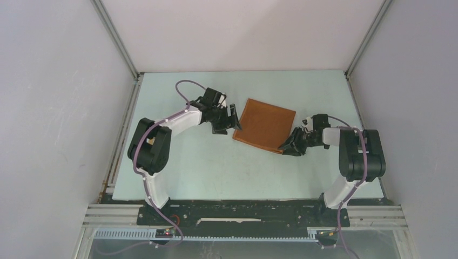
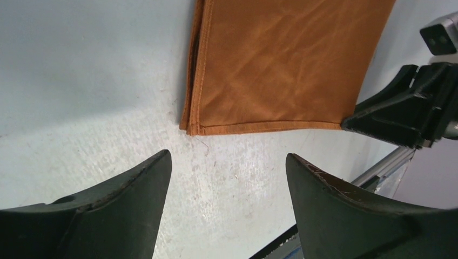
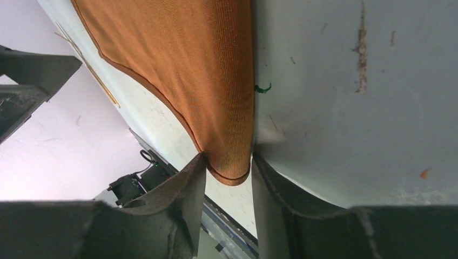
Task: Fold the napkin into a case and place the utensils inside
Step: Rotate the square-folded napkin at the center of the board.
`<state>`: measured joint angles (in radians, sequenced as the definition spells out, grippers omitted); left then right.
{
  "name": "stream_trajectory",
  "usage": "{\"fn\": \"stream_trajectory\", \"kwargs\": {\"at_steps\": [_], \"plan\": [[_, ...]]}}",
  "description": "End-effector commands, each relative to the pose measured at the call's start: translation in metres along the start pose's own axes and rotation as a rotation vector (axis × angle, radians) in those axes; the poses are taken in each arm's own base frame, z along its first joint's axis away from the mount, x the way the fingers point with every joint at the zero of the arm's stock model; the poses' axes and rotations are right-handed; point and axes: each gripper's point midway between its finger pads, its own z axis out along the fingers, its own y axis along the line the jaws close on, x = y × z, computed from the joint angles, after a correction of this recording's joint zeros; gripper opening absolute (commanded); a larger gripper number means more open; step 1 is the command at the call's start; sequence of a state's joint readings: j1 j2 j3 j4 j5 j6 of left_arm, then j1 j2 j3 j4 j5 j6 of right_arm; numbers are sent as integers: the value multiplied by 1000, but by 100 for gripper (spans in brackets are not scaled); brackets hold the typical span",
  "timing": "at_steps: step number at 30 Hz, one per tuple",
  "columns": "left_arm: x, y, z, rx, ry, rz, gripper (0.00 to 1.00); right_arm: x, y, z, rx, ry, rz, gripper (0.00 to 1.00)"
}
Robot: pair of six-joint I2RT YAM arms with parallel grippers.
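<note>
The rust-orange napkin (image 1: 264, 125) lies on the table, doubled over, with two stacked layers showing along its edge in the left wrist view (image 2: 281, 65). My left gripper (image 1: 235, 120) is open just off the napkin's left near corner, with only bare table between its fingers (image 2: 228, 155). My right gripper (image 1: 285, 147) is at the napkin's right near corner. In its own view that corner (image 3: 183, 65) is raised off the table and fills the gap between the fingers (image 3: 227, 159). The right gripper also shows in the left wrist view (image 2: 405, 113). There are no utensils on the table.
The pale table (image 1: 216, 167) is enclosed by white walls at the back and both sides. An aluminium rail (image 1: 243, 216) carrying both arm bases runs along the near edge. Small stains (image 3: 361, 48) mark the table surface near the right gripper.
</note>
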<state>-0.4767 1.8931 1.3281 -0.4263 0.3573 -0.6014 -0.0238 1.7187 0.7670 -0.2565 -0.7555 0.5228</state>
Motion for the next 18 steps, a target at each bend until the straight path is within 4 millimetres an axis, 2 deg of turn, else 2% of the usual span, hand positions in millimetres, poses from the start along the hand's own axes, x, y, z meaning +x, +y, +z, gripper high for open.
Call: {"fn": "stream_trajectory", "kwargs": {"at_steps": [1, 11, 14, 18], "plan": [[-11, -29, -29, 95, -71, 47, 83, 0, -2, 5, -10, -1, 15, 42], [-11, -47, -61, 148, -119, 78, 83, -2, -1, 7, -32, -1, 25, 14], [-10, -49, -66, 158, -125, 81, 83, -2, -2, 8, -31, 2, 25, 0], [-7, -51, -70, 172, -131, 85, 83, -6, -7, 4, 19, -43, 8, 0]]}}
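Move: The napkin's near right corner is already between the right gripper's half-open fingers, about 1 cm to the left of the hand point and 1 cm below it. From the same hand, the near left corner is roughly 18 cm to the left and 4 cm ahead; the far right corner is some 13 cm ahead and 3 cm to the right. From the left gripper, the near right corner lies about 19 cm right, 7 cm back and 6 cm down. Shut the right gripper fully on the napkin's near right corner, keeping that hand almost in place and letting it sink only about half a centimetre, so the fingertips pinch the folded layers against each other. Meanwhile lift the empty left gripper about 6 cm up and a little back, away from the napkin, tilting its fingers slightly upward and keeping them wide open. ##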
